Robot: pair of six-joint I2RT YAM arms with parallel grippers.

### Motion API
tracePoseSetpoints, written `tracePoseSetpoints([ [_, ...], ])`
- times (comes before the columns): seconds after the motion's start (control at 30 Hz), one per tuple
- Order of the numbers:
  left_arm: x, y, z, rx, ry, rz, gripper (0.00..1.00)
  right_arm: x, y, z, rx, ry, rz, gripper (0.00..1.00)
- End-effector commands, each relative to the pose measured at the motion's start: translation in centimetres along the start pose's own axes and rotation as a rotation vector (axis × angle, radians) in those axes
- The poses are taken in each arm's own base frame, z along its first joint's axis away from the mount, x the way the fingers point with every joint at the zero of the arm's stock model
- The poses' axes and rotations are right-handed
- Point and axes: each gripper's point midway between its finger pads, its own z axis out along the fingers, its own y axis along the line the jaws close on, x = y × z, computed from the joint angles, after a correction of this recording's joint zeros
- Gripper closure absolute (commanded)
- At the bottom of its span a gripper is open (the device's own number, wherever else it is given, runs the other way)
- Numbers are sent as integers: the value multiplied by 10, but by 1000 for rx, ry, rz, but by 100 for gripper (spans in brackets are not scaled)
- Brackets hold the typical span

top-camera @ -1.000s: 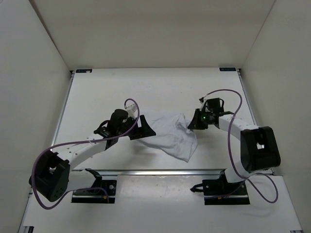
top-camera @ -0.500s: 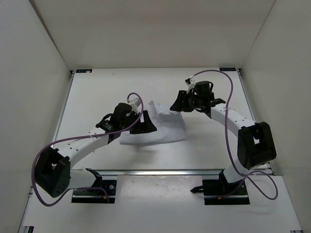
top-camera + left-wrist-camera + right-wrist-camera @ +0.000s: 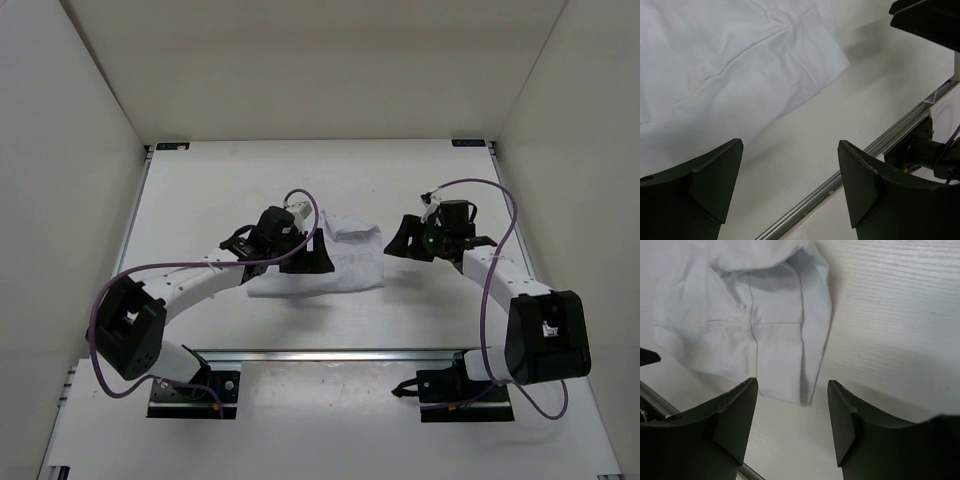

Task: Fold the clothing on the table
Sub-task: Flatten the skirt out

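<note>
The white clothing (image 3: 346, 266) lies flat on the table (image 3: 200, 200) as a folded, roughly rectangular piece between my two arms. My left gripper (image 3: 316, 255) hovers over its left part, open and holding nothing. In the left wrist view the clothing (image 3: 730, 65) fills the upper left, and the left gripper (image 3: 790, 152) spans bare table below the clothing's corner. My right gripper (image 3: 402, 240) stands just right of the clothing's right edge, open and empty. In the right wrist view the clothing (image 3: 755, 315) shows its folded edge and a seam just beyond the right gripper (image 3: 792, 387).
A metal rail (image 3: 330, 353) runs along the near side of the table, seen also as the rail (image 3: 850, 175) in the left wrist view. White walls enclose the table on the left, back and right. Purple cables loop off both arms.
The right gripper carried the hanging part of the clothing back over the rest, let go, opened and drew back to the right. The left arm reached further right over the cloth.
</note>
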Motion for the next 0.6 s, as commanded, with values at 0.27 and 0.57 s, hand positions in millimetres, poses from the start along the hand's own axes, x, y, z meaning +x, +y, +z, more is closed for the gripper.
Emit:
tracePoseSetpoints([
  [0.27, -24, 12, -29, -26, -91, -6, 12, -2, 36, 50, -198, 77, -78, 47],
  [0.57, -26, 25, -42, -49, -103, -16, 11, -8, 29, 70, -167, 76, -120, 43],
])
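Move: Down and to the left of the right gripper lies the skirt's right end, its middle about 5 cm left, 4 cm farther out and some 10 cm below. The folded-over flap lies roughly 17 cm ahead and 11 cm left of that hand, at table height; the left gripper hangs about 17 cm to its left and 6 cm nearer the bases. From the left hand, the skirt's right end is some 14 cm right, 11 cm ahead and 11 cm below. Swinging left about 5 cm, then sinking some 4 cm as that sideways travel fades, the right hand comes in over the skirt's right end, half open and turned about 10 degrees counter-clockwise; contact can't be seen. The left hand, wide open and empty, backs off leftwards about 4 cm while rising 2.5 cm and easing a little forward, away from the right gripper's side. ##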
